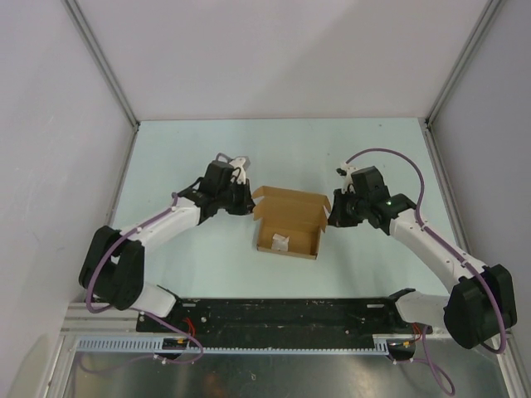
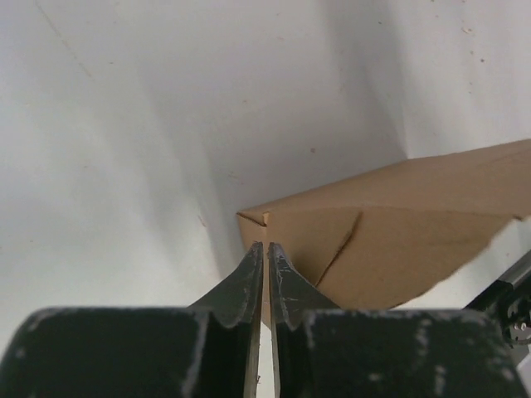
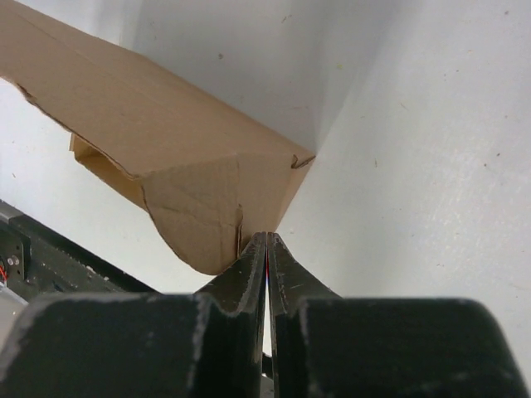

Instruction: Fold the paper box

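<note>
The paper box is a brown cardboard tray with raised walls and loose flaps, sitting mid-table between both arms. My left gripper is at its left end. In the left wrist view the left gripper is shut with nothing held, its fingertips at a side flap of the paper box. My right gripper is at the box's right end. Seen from the right wrist, the right gripper is shut at the lower corner of the paper box, beside a rounded flap.
A small white wad of paper lies inside the box. A black rail runs along the near edge between the arm bases. White walls with metal posts close in the pale table on three sides.
</note>
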Tool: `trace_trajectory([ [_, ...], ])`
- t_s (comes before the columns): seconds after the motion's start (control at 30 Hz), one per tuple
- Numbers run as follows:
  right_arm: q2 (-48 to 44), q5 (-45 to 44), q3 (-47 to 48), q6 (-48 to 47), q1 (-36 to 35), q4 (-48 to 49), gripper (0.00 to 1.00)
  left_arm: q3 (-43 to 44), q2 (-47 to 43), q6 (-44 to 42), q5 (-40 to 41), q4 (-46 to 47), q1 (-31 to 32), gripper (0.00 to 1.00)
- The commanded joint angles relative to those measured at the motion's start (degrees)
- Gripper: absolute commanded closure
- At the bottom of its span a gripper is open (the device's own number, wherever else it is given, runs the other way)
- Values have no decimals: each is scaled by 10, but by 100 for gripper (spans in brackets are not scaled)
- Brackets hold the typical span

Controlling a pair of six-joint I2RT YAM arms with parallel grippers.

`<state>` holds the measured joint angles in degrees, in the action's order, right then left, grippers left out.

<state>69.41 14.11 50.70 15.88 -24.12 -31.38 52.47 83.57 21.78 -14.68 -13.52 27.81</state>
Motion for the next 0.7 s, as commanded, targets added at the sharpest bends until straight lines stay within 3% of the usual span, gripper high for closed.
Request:
trace_trajectory([
  [0.0,-1,30,16,4,-5,17,94,-9,-34,-14,-25,23,21,90],
  [0.67,-17,32,-49,21,-23,82,94,-119,-96,34,-5,96,72,92],
])
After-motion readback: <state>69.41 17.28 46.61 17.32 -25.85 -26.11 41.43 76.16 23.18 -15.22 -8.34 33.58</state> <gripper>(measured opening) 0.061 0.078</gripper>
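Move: The half-open lid's left side flap is about 2 cm right of the left fingertips, and its right flap about 2 cm left and 1 cm ahead of the right ones, all at roughly tip height. The lid's middle lies some 11 cm right of the left hand and 1 cm ahead. The box body is about 10 cm right of that hand, 9 cm back and 6 cm lower, with the white packet inside 8 cm right, 10 cm back and 7 cm lower. The leaning lid is worked back towards the robot over its tray from its two side flaps, both grippers staying nearly shut beside them. The left hand does most, drawing back about 5 cm and sinking a little in the later half; the right eases some 2 cm left, inward against its flap, and back and down about 1 cm each. ##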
